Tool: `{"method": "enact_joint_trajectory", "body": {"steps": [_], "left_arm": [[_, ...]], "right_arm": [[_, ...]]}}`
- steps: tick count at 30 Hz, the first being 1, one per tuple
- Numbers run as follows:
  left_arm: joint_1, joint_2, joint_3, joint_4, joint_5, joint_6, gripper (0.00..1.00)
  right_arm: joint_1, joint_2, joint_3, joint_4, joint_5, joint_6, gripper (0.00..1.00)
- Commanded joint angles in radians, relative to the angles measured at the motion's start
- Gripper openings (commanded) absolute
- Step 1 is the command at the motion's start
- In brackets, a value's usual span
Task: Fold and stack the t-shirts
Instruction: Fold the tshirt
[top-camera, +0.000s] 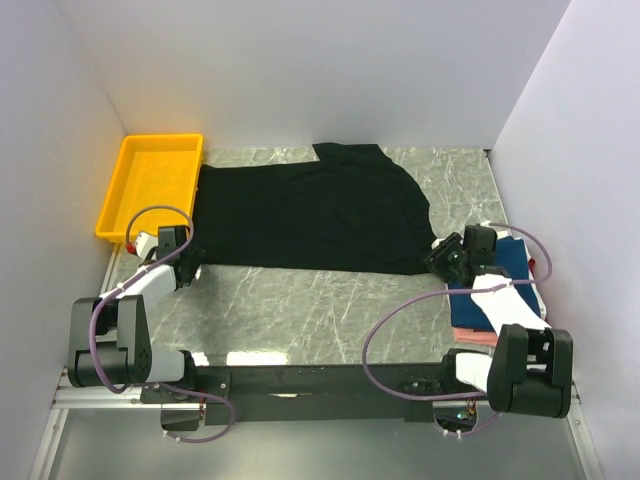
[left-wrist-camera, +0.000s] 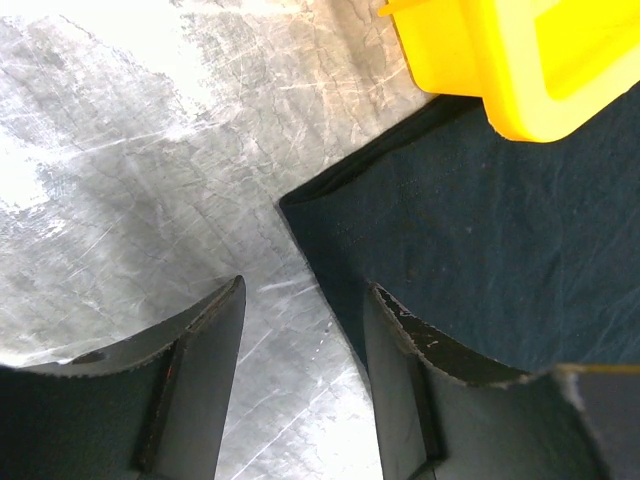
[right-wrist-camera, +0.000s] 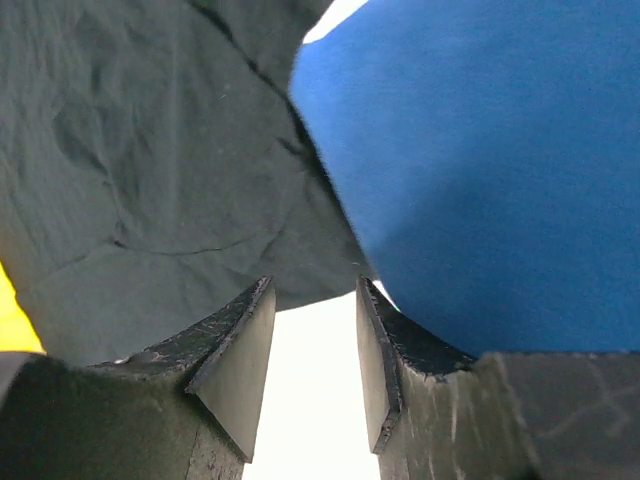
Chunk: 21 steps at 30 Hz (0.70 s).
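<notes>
A large black t-shirt (top-camera: 310, 215) lies folded in half lengthwise on the marble table. My left gripper (top-camera: 189, 268) sits low at its near left corner. In the left wrist view that gripper (left-wrist-camera: 306, 285) is open: bare table shows between the fingers, and the right finger (left-wrist-camera: 400, 350) is over the shirt's edge (left-wrist-camera: 470, 250). My right gripper (top-camera: 438, 262) is at the shirt's near right corner. It is open too (right-wrist-camera: 315, 290), with only bright table in the gap, black cloth (right-wrist-camera: 150, 150) ahead on the left and a folded navy blue t-shirt (right-wrist-camera: 480, 160) on the right.
A yellow tray (top-camera: 128, 205) stands at the back left, touching the shirt's left edge (left-wrist-camera: 520, 90). The navy shirt (top-camera: 516, 262) tops a stack at the right edge, over a white one (top-camera: 527, 297) and a pink/red one (top-camera: 468, 335). White walls enclose the table.
</notes>
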<state>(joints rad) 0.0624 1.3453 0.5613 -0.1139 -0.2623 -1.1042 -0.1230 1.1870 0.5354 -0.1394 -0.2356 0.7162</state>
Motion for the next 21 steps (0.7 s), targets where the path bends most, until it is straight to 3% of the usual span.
{"method": "enact_joint_trajectory", "body": {"steps": [1,6,16,21], "left_arm": [[0.007,0.003,0.017,0.013,-0.038,0.021,0.56],[0.007,-0.001,0.028,0.003,-0.035,0.029,0.55],[0.007,-0.04,0.006,0.022,-0.012,0.033,0.55],[0.007,-0.035,-0.001,0.031,-0.006,0.029,0.55]], "right_arm": [[-0.03,-0.032,-0.023,0.0,0.076,-0.014,0.45],[-0.082,0.029,-0.008,-0.029,0.136,-0.015,0.45],[-0.119,-0.053,0.005,-0.086,0.266,-0.014,0.44],[-0.09,-0.066,0.012,-0.063,0.171,-0.026,0.44]]}}
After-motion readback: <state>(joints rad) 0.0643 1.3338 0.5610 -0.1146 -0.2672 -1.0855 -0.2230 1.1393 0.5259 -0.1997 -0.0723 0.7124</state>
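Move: The stack of folded t-shirts is centred about 15 cm to the right of the right gripper and 6 cm nearer the base, some 4 cm below; its left edge is only a few centimetres away. The black t-shirt's near right corner is roughly 2 cm right and 1 cm back, 5 cm below, partly under the stack. The black t-shirt's middle is 12 cm ahead and 29 cm left. From the left gripper the stack is about 73 cm right and 6 cm back. Sweep the right gripper about 5.5 cm to the right, low beside the black t-shirt's near right corner, dipping some 1.5 cm before easing up slightly. Push along the left edge of the folded stack with the outer finger to get it off that corner, turning the hand about 10 degrees clockwise and keeping the fingers half open. ##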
